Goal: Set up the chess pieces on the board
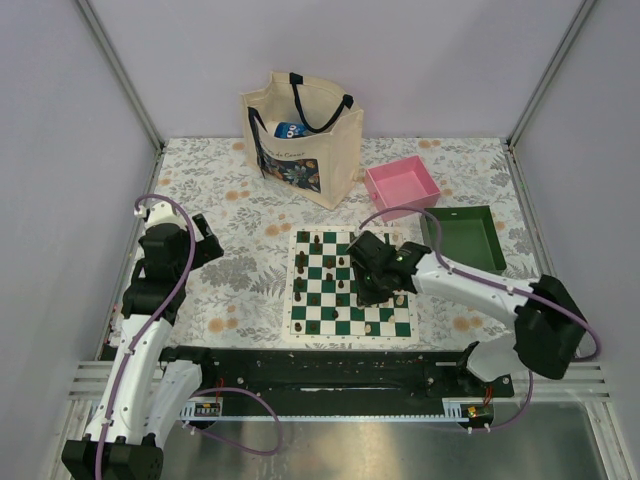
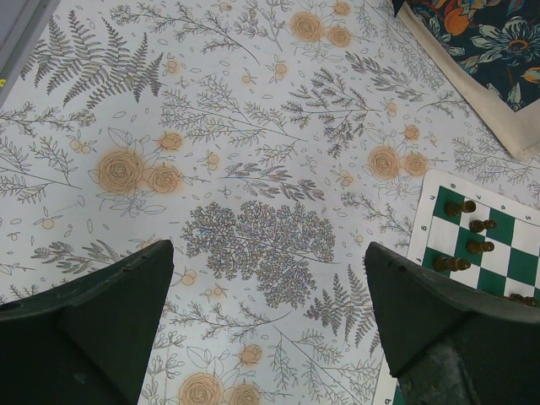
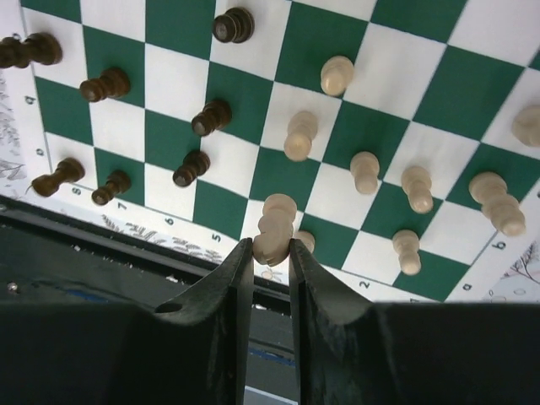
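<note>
The green-and-white board (image 1: 296, 325) lies mid-table. Dark chess pieces (image 3: 210, 116) stand on its left side and cream chess pieces (image 3: 364, 171) on its right in the right wrist view. My right gripper (image 3: 271, 247) hovers over the board's middle, shut on a cream piece (image 3: 275, 224) held between its fingertips. From above, that gripper (image 1: 378, 290) sits over the board's centre-right. My left gripper (image 2: 270, 253) is open over the floral tablecloth, left of the board (image 2: 506, 228), with nothing between its fingers. A few dark pieces (image 2: 461, 207) show at the board's corner there.
A cream tote bag (image 1: 300, 135) stands at the back. A pink tray (image 1: 402, 185) and a green tray (image 1: 465, 238) sit to the back right of the board. A black rail (image 1: 330, 370) runs along the near table edge.
</note>
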Robot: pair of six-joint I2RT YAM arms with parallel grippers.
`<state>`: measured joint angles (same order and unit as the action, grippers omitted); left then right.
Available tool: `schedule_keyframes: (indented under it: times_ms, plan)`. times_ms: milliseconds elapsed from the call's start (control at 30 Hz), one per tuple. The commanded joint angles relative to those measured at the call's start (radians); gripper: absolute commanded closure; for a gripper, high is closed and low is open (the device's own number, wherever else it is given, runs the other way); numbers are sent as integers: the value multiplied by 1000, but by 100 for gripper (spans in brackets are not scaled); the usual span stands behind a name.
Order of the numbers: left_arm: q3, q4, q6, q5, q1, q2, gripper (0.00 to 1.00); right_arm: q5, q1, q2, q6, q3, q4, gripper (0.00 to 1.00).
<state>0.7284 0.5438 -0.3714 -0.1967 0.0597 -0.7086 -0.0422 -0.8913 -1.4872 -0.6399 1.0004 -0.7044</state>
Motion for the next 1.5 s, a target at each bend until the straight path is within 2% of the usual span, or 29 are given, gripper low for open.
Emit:
schedule_keyframes:
  times_ms: [0,133,233,433,1067,1467]
  plan:
    - [20,-42,-4,11,-8,6,1,-79,-5,154,-76,-55,-27,76]
    - [19,-41,-4,13,-11,8,1,-168,12,241,-121,-88,-99,76]
    - [19,-41,-4,16,-11,6,1,-177,55,284,-159,-141,-151,77]
    - [20,-42,-6,17,-11,6,1,-166,146,386,-173,-239,-149,77]
    - [17,-44,-4,17,-11,6,1,-124,189,255,-133,-296,-1,76]
    - [16,-44,-4,16,-11,6,1,-120,196,260,-132,-295,-23,75]
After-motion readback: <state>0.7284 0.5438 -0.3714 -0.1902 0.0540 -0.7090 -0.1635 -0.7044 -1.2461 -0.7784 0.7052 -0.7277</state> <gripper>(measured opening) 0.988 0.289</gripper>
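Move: The right gripper already holds a white piece by its top, a little above the board. It is meant for the empty white square b1 on the board's right edge, about 10 cm to the right, 1 cm back and 6 cm down. The white piece on c1 stands roughly 3 cm ahead and 10 cm right; one pawn is 2 cm back and 8 cm right, another 2 cm ahead and 6 cm right. From the left gripper, b1 lies some 49 cm right and 10 cm back. Lift the held white piece about 3 cm and carry it about 10 cm right, over to the board's right edge, drifting back slightly while turning the right wrist clockwise some 20 degrees. Then sink about 6 cm from the top of the lift, easing forward a touch, to bring the piece down on b1 between its neighbours, fingers still shut on it. ##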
